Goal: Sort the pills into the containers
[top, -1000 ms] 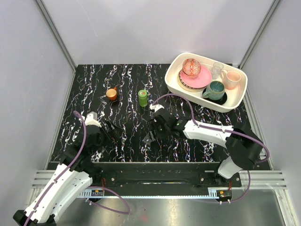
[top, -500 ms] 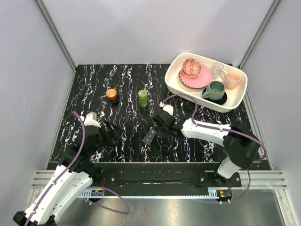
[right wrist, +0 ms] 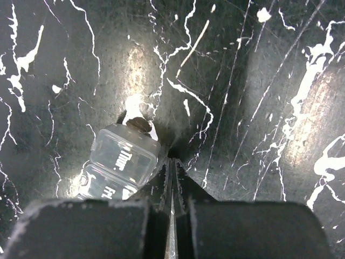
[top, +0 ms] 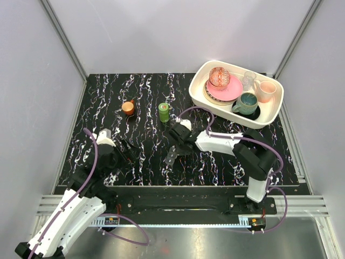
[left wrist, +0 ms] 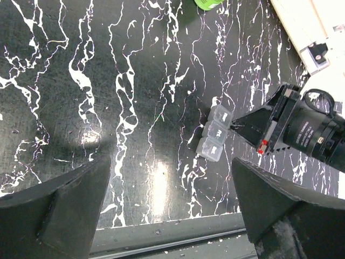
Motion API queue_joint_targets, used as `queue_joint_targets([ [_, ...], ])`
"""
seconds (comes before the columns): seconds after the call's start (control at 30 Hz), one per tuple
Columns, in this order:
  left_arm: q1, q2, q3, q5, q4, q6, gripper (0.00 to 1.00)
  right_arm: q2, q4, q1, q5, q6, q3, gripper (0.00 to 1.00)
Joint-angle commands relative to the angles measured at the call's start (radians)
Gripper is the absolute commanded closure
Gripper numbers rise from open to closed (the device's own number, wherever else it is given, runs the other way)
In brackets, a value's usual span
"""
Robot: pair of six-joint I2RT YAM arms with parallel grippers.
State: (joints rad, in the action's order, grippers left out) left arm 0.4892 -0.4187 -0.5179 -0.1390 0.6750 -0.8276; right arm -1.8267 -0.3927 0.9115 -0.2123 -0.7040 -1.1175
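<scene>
The containers are a small strip pill box (top: pixel 171 156) with clear lids, lying on the black marbled table; it also shows in the left wrist view (left wrist: pixel 214 133) and the right wrist view (right wrist: pixel 121 159). My right gripper (top: pixel 174 144) is shut with nothing between its fingers, its tip (right wrist: pixel 173 162) low at the right edge of the box's far end. From the left wrist it appears as a dark wedge (left wrist: pixel 240 124) against the box. My left gripper (top: pixel 129 151) stands wide open and empty (left wrist: pixel 171 181), left of the box. No pills are in view.
A green bottle (top: pixel 163 112) stands behind the pill box, and an orange cup (top: pixel 128 107) sits to its left. A white tray (top: pixel 273 115) of plates, cups and a bowl fills the back right corner. The table's metal front rail (left wrist: pixel 161 232) runs below the left gripper.
My right gripper closed from open, moved back from the pill box, then swung down and left to its far end. The pill box and left arm stayed put.
</scene>
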Motion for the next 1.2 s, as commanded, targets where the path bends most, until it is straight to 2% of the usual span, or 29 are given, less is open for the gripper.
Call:
queue_joint_targets([
  [0.0, 0.002, 0.017, -0.044, 0.004, 0.001, 0.008, 0.01, -0.043, 0.015, -0.029, 0.01, 0.072, -0.053, 1.0],
  [0.4, 0.002, -0.003, -0.054, -0.001, 0.009, 0.008, 0.01, -0.066, 0.081, -0.034, 0.071, 0.284, -0.076, 1.0],
  [0.63, 0.002, -0.006, -0.057, -0.001, 0.009, 0.002, 0.01, -0.052, 0.156, -0.034, 0.209, 0.412, -0.059, 1.0],
  [0.87, 0.002, -0.006, -0.07, -0.004, 0.026, 0.015, 0.01, -0.011, 0.169, -0.039, 0.159, 0.457, -0.064, 1.0],
  [0.9, 0.002, -0.002, -0.07, -0.007, 0.028, 0.015, 0.01, 0.006, 0.167, -0.039, 0.143, 0.457, -0.056, 0.98],
  [0.93, 0.002, 0.0, -0.067, -0.005, 0.028, 0.01, 0.01, 0.023, 0.169, -0.039, 0.124, 0.462, -0.05, 0.76],
  [1.03, 0.002, 0.035, -0.047, 0.002, -0.005, -0.001, 0.01, 0.101, 0.169, -0.039, 0.135, 0.485, -0.019, 0.31],
  [1.13, 0.002, 0.089, -0.034, 0.006, -0.034, -0.004, 0.01, 0.165, 0.166, -0.037, 0.206, 0.515, 0.013, 0.2],
  [1.17, 0.002, 0.112, -0.033, 0.0, -0.035, -0.002, 0.01, 0.184, 0.163, -0.037, 0.209, 0.515, 0.024, 0.19],
])
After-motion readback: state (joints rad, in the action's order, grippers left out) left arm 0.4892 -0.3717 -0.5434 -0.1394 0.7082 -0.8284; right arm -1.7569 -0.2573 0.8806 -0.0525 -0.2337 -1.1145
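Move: The right hand's shut fingertips are down at table level, close beside the pill container's right side; the three-lidded container's middle lies about 2 cm to their left and 1 cm back, its far end leaning rightward. From this hand the green can stands some 15 cm ahead and 5 cm left, the orange mug about 18 cm ahead and 20 cm left. From the left hand the container is roughly 5 cm ahead, 14 cm right and 13 cm below. Low over the table, the right hand slides about 2 cm forward along the container's right side with its fingers shut, then sweeps some 2 cm farther left against its far part, turning counter-clockwise about 25 degrees to swing the container round. Then its fingers spread wide beside the container while the hand rises clear and eases back to the right a little. ##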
